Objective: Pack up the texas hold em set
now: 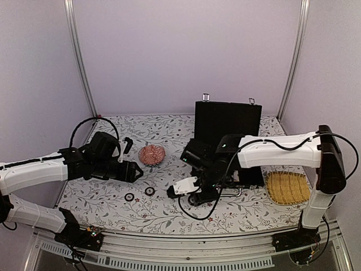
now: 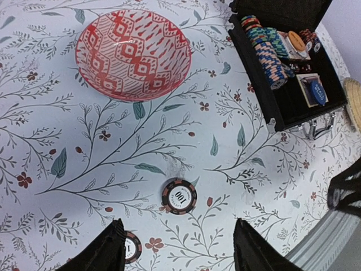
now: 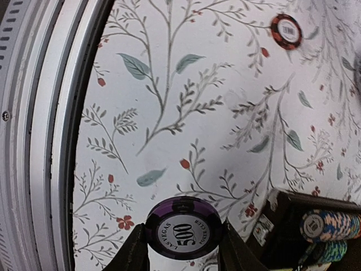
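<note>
The black briefcase (image 1: 227, 121) stands open at the back, its tray (image 2: 293, 104) holding rows of poker chips (image 2: 264, 49) and an orange disc (image 2: 295, 39). My right gripper (image 3: 183, 244) is shut on a purple 500 chip (image 3: 183, 228), lifted over the cloth just left of the case corner (image 3: 290, 226). My left gripper (image 2: 179, 231) hangs open over the cloth. A black-and-red 100 chip (image 2: 179, 195) lies just beyond its fingertips. A second chip (image 2: 132, 247) is half hidden by the left finger. Both chips (image 1: 130, 197) (image 1: 149, 191) lie near the front.
A pink patterned bowl (image 1: 152, 154) sits left of the case. A yellow woven tray (image 1: 287, 187) lies at the right edge. The table's metal front rail (image 3: 34, 141) runs close to my right gripper.
</note>
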Action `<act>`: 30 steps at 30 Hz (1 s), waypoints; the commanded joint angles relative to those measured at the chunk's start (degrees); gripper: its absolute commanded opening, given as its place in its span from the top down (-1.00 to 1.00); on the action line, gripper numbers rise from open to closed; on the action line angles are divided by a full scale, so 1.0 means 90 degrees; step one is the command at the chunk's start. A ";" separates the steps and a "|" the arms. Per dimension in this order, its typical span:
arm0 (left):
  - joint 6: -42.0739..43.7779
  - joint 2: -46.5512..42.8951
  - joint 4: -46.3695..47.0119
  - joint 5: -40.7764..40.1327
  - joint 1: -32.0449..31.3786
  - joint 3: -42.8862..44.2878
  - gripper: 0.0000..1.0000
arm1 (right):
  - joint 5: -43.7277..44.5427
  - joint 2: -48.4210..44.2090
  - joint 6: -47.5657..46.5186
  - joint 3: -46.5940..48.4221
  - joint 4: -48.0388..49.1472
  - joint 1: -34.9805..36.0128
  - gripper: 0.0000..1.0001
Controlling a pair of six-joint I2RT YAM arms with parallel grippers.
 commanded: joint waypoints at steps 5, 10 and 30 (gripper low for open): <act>0.0069 0.0264 -0.0135 -0.0030 0.0107 0.0341 -0.32 | 0.0409 -0.1458 -0.0258 -0.1136 -0.0044 -0.2119 0.28; 0.0095 0.0373 -0.0168 0.0006 0.0107 0.0458 -0.32 | 0.0730 -0.2015 -0.0795 -0.1689 0.0185 -0.3631 0.28; -0.0057 0.0446 -0.0139 0.0189 0.0103 0.0518 -0.30 | 0.1148 -0.1147 -0.1611 -0.1958 0.2026 -0.5575 0.24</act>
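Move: Inside the open case, the purple 500 stack lies about 22 cm ahead of the right hand, 23 cm to its right and 5 cm lower. This hand already holds a purple 500 chip. The orange 100 stack is level with that stack, some 3 cm left of it, and the card deck 9 cm left of it. The case handle is about 7 cm ahead and 13 cm right of the hand. From the left hand, the purple stack is roughly 13 cm ahead, 44 cm right and 8 cm lower. Sweeping quickly right and forward over the case, the right hand carries the pinched purple 500 chip about 29 cm right and 22 cm forward to just beyond the case's right rim, beside the purple stack. After rising a little early on, it sinks back to its starting height, the last stretch mostly forward. The wrist turns some 40 degrees clockwise and the fingertips tip forward, the grip unchanged. ##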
